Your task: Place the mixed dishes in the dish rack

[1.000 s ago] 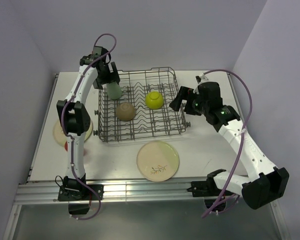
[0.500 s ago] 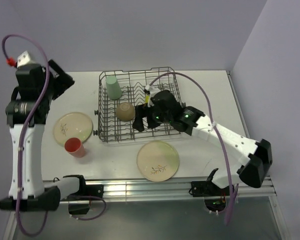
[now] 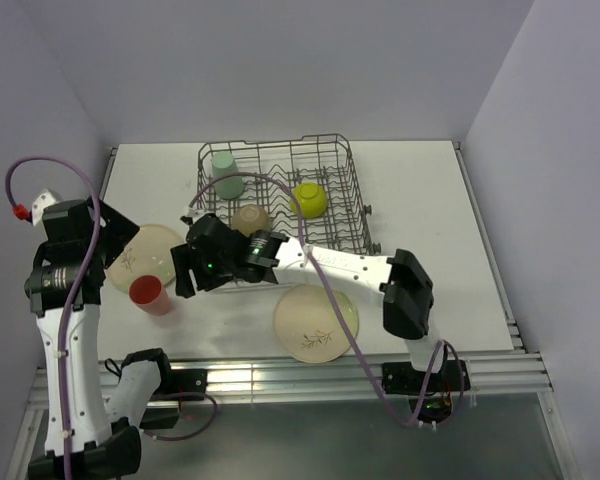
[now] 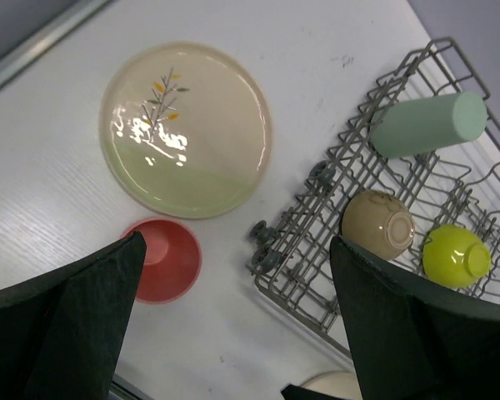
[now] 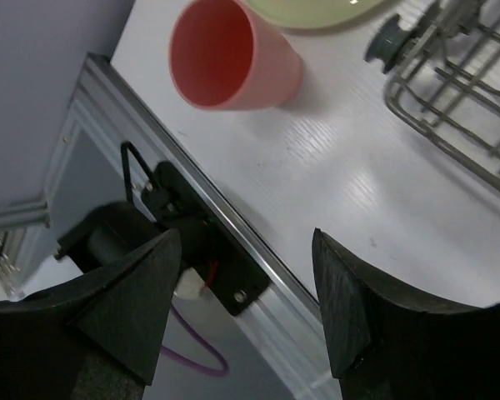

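Note:
The grey wire dish rack (image 3: 352, 235) (image 4: 317, 275) holds a mint-green cup (image 3: 223, 172) (image 4: 429, 123) standing upside down, a tan bowl (image 3: 250, 220) (image 4: 377, 223) and a lime-green bowl (image 3: 309, 199) (image 4: 457, 256), both upturned. A coral-pink cup (image 3: 150, 293) (image 4: 161, 259) (image 5: 229, 58) stands left of the rack, beside a cream plate (image 3: 152, 245) (image 4: 186, 129). The larger plate with the leaf sprig (image 3: 317, 320) lies in front of the rack. My right gripper (image 3: 183, 272) (image 5: 246, 308) hangs open and empty just right of the coral cup. High over the left plate, my left gripper (image 3: 108, 228) (image 4: 237, 333) is wide open and empty.
The right arm (image 3: 330, 262) stretches across the rack's front edge. The table's metal front rail (image 3: 280, 380) (image 5: 233, 225) runs close below the right gripper. White walls close in on the left and at the back.
The left arm swung from the rack's back left corner out over the left plate. The right arm swept from the rack's right side across to the coral cup, its jaws narrowing a little.

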Robot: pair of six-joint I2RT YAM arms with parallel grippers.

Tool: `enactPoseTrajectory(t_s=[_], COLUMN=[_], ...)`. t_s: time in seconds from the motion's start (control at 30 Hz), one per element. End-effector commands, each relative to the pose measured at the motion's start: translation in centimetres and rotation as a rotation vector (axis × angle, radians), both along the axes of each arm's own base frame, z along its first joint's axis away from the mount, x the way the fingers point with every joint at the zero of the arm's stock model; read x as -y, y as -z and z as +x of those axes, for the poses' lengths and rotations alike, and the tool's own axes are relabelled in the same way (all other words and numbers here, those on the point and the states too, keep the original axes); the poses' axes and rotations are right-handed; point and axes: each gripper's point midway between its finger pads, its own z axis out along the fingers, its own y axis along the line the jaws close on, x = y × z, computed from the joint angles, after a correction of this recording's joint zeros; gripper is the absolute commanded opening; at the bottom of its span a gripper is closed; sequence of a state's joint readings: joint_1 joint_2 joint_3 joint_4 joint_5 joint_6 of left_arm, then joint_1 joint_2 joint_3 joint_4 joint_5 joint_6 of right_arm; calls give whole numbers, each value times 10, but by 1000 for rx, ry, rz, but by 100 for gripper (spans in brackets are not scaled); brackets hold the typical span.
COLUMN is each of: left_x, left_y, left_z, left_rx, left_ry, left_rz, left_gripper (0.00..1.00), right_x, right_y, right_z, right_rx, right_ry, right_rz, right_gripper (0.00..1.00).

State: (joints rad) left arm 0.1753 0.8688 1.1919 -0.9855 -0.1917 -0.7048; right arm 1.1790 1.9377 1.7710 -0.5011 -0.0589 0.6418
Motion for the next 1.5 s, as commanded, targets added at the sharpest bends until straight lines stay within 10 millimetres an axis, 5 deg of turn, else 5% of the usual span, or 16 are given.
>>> enactPoseTrajectory(t_s=[0.0,0.07,0.17,0.53,0.8,1.27,1.47], left_x=[-20,-33,-45,-40,-34,-27,-24], left_y=[-40,-52,-59,-94,-96,-91,-93], left_z=[-20,-29,-32,-34,-32,-32,-32], left_rx=[113,123,88,168,190,198,211], left_ry=[-122,-184,-227,-196,-160,-123,-106], left_rz=[79,135,183,194,185,171,159], left_gripper=[99,99,99,99,99,99,99], right_x=[-25,-38,-56,-84,-110,-114,-111], right_y=[-20,-25,-5,32,51,83,83], right_z=[8,6,9,30,30,24,27], right_rx=[-39,-69,-135,-215,-249,-236,-207], right_ry=[108,129,176,380,361,380,381], right_rz=[74,114,115,133,132,70,50], right_gripper=[72,71,68,63,62,52,21])
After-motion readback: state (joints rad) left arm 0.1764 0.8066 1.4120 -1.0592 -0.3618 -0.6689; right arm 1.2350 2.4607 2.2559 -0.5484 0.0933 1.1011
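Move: The red cup stands about 14 cm to the right hand's left, 2 cm ahead and some 13 cm below. The left plate lies some 16 cm left, 13 cm ahead of that hand; the dish rack's middle is about 23 cm ahead, 15 cm right. From the left hand the cup is roughly 5 cm back, 4 cm right and 20 cm below. Right hand reaches some 10 cm each left and down, fingers closing across red cup's rim; left hand rises. ##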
